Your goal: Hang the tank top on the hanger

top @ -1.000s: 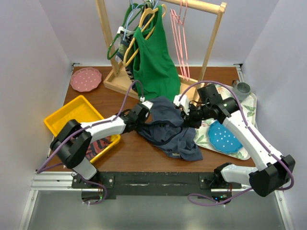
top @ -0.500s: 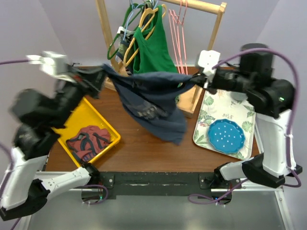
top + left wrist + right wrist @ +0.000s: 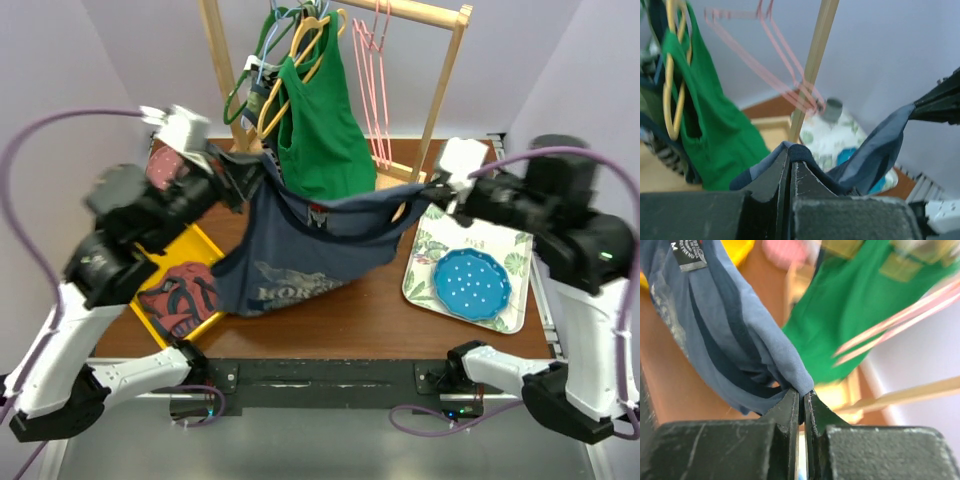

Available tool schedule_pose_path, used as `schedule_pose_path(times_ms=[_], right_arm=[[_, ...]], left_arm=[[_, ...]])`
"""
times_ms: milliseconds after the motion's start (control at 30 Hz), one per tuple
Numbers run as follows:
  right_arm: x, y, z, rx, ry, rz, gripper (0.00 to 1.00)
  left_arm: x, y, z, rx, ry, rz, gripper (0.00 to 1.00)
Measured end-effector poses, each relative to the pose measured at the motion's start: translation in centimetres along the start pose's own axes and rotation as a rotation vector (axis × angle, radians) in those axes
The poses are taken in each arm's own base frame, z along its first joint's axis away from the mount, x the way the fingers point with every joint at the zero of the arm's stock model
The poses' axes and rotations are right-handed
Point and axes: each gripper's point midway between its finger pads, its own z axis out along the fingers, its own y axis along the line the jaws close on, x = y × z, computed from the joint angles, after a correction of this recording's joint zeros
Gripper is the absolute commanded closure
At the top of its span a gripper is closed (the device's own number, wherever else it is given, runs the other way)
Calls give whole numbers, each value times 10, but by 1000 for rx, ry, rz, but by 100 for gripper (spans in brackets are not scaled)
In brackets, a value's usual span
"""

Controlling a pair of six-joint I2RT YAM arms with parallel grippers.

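The navy tank top (image 3: pixel 300 245) hangs spread in the air between my two grippers, print facing the camera, its hem just above the table. My left gripper (image 3: pixel 258 170) is shut on its left shoulder strap (image 3: pixel 795 152). My right gripper (image 3: pixel 428 195) is shut on its right strap (image 3: pixel 795 375). Both are raised in front of the wooden rack. The pink hangers (image 3: pixel 375 70) hang on the rack's rail at the right, behind the top, and show in the left wrist view (image 3: pixel 770 65) and blurred in the right wrist view (image 3: pixel 900 320).
A wooden rack (image 3: pixel 440 90) stands at the back with a green tank top (image 3: pixel 320 130) on a yellow hanger (image 3: pixel 300 60) and green hangers. A yellow bin (image 3: pixel 205 245) with red cloth sits left. A floral tray (image 3: pixel 425 275) with a blue plate (image 3: pixel 472 285) sits right.
Both arms have lifted the tank top from a heap on the table and pulled it apart. It has gone from a bunched, swinging mass to hanging flat between the grippers.
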Motion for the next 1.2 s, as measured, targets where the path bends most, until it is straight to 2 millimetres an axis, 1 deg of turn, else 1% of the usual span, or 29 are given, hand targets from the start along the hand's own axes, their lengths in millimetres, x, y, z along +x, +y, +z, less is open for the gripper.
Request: schedule_pose_path(times_ms=[67, 133, 167, 200, 233, 300, 367, 400, 433, 467, 500, 533, 567, 600, 633, 667, 700, 733, 800, 833, 867, 900, 933, 967, 1000, 1033, 1100, 1133, 1200], right_arm=[[46, 13, 20, -45, 96, 63, 100], [94, 30, 37, -90, 193, 124, 100], [123, 41, 47, -118, 251, 160, 100], [144, 49, 53, -135, 296, 187, 100], [172, 61, 60, -159, 354, 220, 100], [210, 80, 66, -193, 431, 264, 100], [242, 98, 69, -226, 498, 300, 98], [253, 105, 70, -239, 521, 313, 96], [262, 111, 71, -251, 541, 325, 93], [269, 115, 72, -258, 553, 332, 86], [275, 117, 74, -264, 565, 340, 80], [280, 120, 75, -271, 575, 350, 72], [282, 121, 76, -275, 584, 357, 58], [283, 120, 78, -275, 585, 360, 49], [283, 119, 78, -272, 588, 363, 43], [281, 115, 77, -267, 594, 360, 38], [277, 110, 76, -255, 593, 358, 30], [268, 101, 74, -235, 586, 348, 29], [236, 69, 72, -165, 534, 305, 26], [215, 49, 70, -118, 493, 274, 26], [190, 30, 67, -71, 445, 244, 26], [170, 14, 64, -31, 400, 216, 25], [145, -3, 58, 17, 350, 187, 25], [119, -18, 52, 63, 294, 164, 25], [99, -29, 47, 99, 246, 151, 25], [85, -35, 43, 122, 212, 149, 25], [59, -48, 42, 160, 143, 200, 25], [47, -55, 44, 178, 108, 232, 25], [34, -68, 53, 203, 66, 314, 25]], left_arm=[[48, 11, 7, -23, 100, -8, 100], [98, 21, 6, -46, 192, -29, 100], [118, 25, 5, -54, 228, -40, 100], [141, 29, 4, -62, 258, -57, 100], [169, 35, 1, -77, 304, -77, 100], [224, 45, -4, -105, 390, -112, 100], [278, 56, -10, -139, 485, -149, 100], [302, 60, -14, -157, 530, -163, 100], [327, 65, -20, -179, 583, -181, 91], [348, 69, -25, -198, 629, -196, 82], [364, 72, -30, -215, 664, -207, 70], [375, 75, -34, -228, 692, -216, 51], [380, 76, -37, -234, 706, -217, 43], [382, 77, -38, -241, 711, -217, 37], [379, 78, -36, -245, 699, -214, 28], [373, 79, -35, -250, 683, -205, 24], [363, 81, -34, -260, 664, -186, 15], [350, 83, -31, -268, 633, -165, 12], [311, 85, -27, -284, 544, -115, 7], [293, 86, -25, -290, 500, -101, 6], [266, 85, -24, -295, 434, -81, 6], [247, 85, -24, -297, 385, -73, 6], [226, 83, -26, -296, 328, -64, 6], [210, 82, -30, -296, 282, -61, 6], [198, 81, -34, -294, 243, -65, 6], [190, 80, -40, -290, 218, -68, 6], [186, 79, -50, -288, 194, -78, 6], [188, 79, -55, -287, 190, -83, 6], [202, 82, -66, -297, 207, -103, 5]])
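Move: The blue-grey tank top hangs stretched between both grippers. The bare table patch it is lowered to lies about 50 cm below the left hand, some 10 cm right and 2 cm ahead; from the right hand it is 15 cm left, 2 cm ahead and 45 cm down. From the left hand, the yellow bin stands 24 cm left, 4 cm ahead; the hung green top 22 cm ahead, 11 cm right. The floral tray is 19 cm right and 10 cm ahead of the right hand. The tank top, pinched at both upper corners, is swung quickly down onto the table in front of the rack, both hands sinking 30 to 40 cm as their fingers tip down about 40 degrees. Low over the table both grippers open and let go; the left then rises nearly 20 cm, drifting left, the right about 30 cm, also going forward, both levelling partly out. ##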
